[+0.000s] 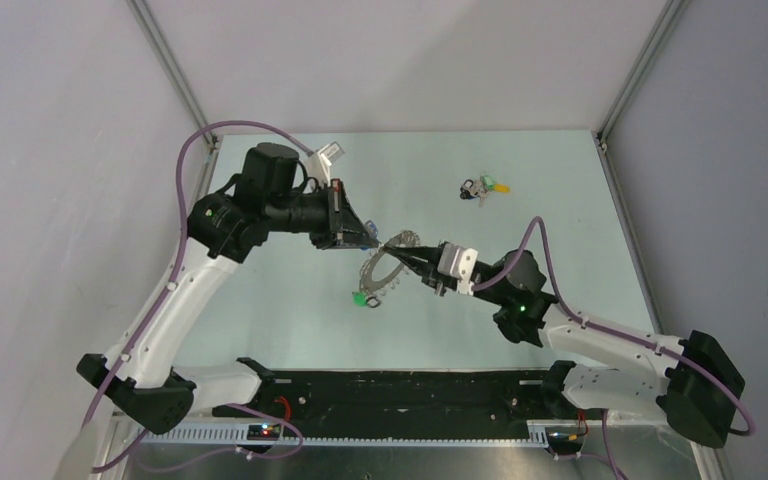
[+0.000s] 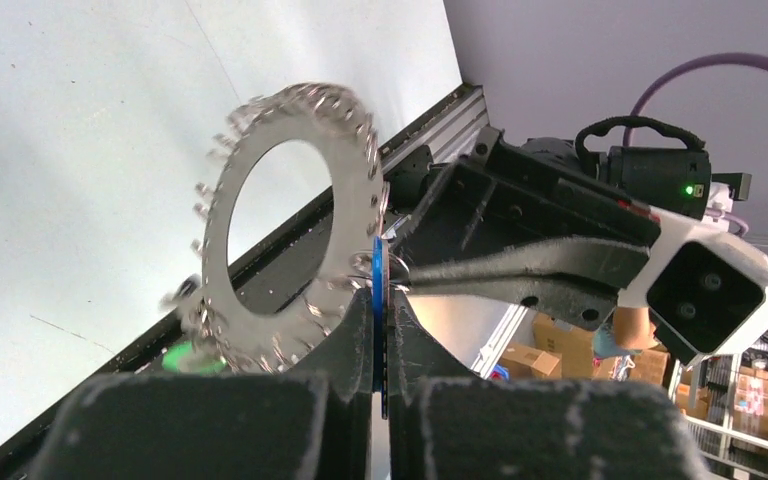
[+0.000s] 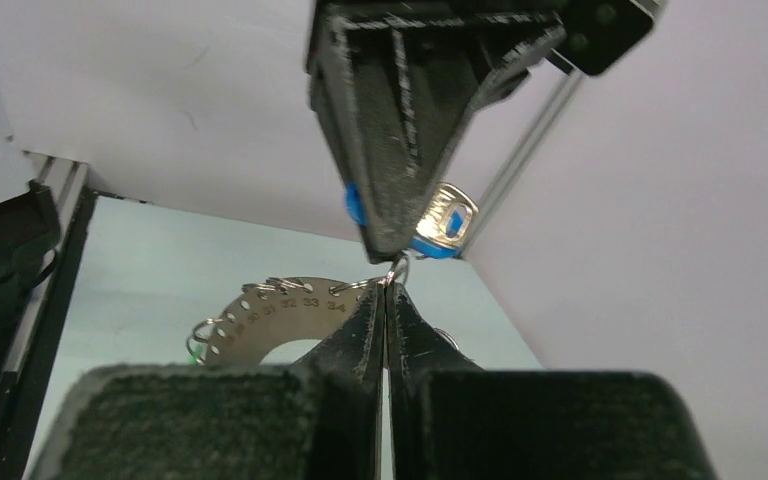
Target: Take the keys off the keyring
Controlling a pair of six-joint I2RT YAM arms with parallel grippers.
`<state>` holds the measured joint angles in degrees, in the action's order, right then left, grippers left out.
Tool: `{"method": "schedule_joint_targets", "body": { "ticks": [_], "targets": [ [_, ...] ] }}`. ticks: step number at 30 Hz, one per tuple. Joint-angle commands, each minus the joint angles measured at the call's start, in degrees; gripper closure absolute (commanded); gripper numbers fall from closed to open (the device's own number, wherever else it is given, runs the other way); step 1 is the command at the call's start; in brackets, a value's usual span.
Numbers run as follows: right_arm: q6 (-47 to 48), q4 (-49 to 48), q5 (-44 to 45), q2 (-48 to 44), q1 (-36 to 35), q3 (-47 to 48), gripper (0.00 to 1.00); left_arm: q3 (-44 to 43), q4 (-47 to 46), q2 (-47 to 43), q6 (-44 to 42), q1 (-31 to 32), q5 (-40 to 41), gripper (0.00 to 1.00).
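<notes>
The keyring (image 1: 384,270) is a flat silver disc with a wide hole, its rim fringed with small rings and keys, held up over the table between both grippers. My left gripper (image 2: 380,288) is shut on a blue-headed key (image 2: 378,330) that hangs at the disc's rim (image 2: 280,215). My right gripper (image 3: 387,290) is shut on the rim of the keyring (image 3: 270,312), at the small split ring just below that blue-headed key (image 3: 442,224). In the top view the left gripper (image 1: 368,240) and right gripper (image 1: 407,261) meet tip to tip. A green-headed key (image 1: 362,298) hangs from the low side.
A small clump of loose keys (image 1: 482,188) with green and yellow heads lies at the back of the table, right of centre. The black base rail (image 1: 410,395) runs along the near edge.
</notes>
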<state>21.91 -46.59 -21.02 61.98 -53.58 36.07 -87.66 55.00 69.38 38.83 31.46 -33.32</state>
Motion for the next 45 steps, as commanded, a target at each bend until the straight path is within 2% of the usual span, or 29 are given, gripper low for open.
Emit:
{"method": "schedule_joint_targets", "body": {
  "ticks": [1,6,8,11,16,21,28,34,37,41,45],
  "targets": [
    [5.2,-4.5,-4.5,-2.8,-1.3,-1.0,1.0,1.1,-1.9,-0.7,1.4,-1.0,-1.7,1.0],
    [9.7,-5.6,-8.7,-3.4,-2.1,-1.1,1.0,3.2,-1.9,1.1,1.1,-1.0,-2.4,1.0],
    [10.5,-5.3,-7.4,-3.4,-2.4,-1.1,1.0,3.7,-1.8,1.6,0.9,-1.0,-2.7,1.0],
    [9.2,-4.5,-0.3,-4.2,-2.5,-1.4,1.0,3.9,-1.8,1.7,-0.6,-1.0,-0.8,1.0],
    [7.1,1.7,10.3,-11.1,-2.3,-4.0,1.0,4.0,-2.4,2.1,-6.1,-1.0,12.0,1.0],
    [5.2,16.9,22.1,-21.8,-1.7,-4.4,1.0,4.8,-9.1,7.1,-8.8,-0.3,22.8,1.0],
    [2.1,30.2,36.9,-34.9,0.6,-4.0,1.0,4.1,-31.0,22.3,-4.2,2.2,24.5,1.0],
    [2.9,33.9,50.2,-38.7,2.6,-3.9,1.0,-3.5,-45.5,37.4,0.7,4.8,21.6,1.0],
    [2.8,34.0,52.1,-40.2,3.8,-3.9,1.0,-6.5,-56.6,46.3,6.9,5.3,18.6,1.0],
    [2.8,33.2,52.4,-41.3,4.6,-3.9,1.0,-15.4,-64.1,59.2,14.8,5.5,18.2,1.0],
    [3.1,31.8,52.6,-40.8,5.0,-3.8,1.0,-34.7,-67.5,74.2,25.2,5.9,17.3,1.0]
  ]
}}
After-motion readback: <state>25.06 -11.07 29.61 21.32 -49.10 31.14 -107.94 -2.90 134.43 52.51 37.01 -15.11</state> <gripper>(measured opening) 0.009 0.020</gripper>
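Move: The fingertips of the two hands nearly meet: the left holds the blue tag, the right the keyring, whose middle hangs about 3 cm below both, 2 cm back and 1 cm to the right. The left hand's goal, the key pile on the table, lies some 39 cm ahead, 23 cm right and 33 cm below it, with the yellow tag 5 cm farther right. From the right hand the pile is about 39 cm ahead, 22 cm right, 33 cm down. Keeping its pinch on the blue tag and its small ring, the left hand first sinks about 4 cm, then sweeps forward, down and to the right towards the key pile, some 40 cm in all, and is still descending short of it. The right hand keeps its closed grip on the keyring, backs off a little, then carries it about 24 cm to its right, swinging some 50 degrees clockwise until the fingers point mostly forward. ##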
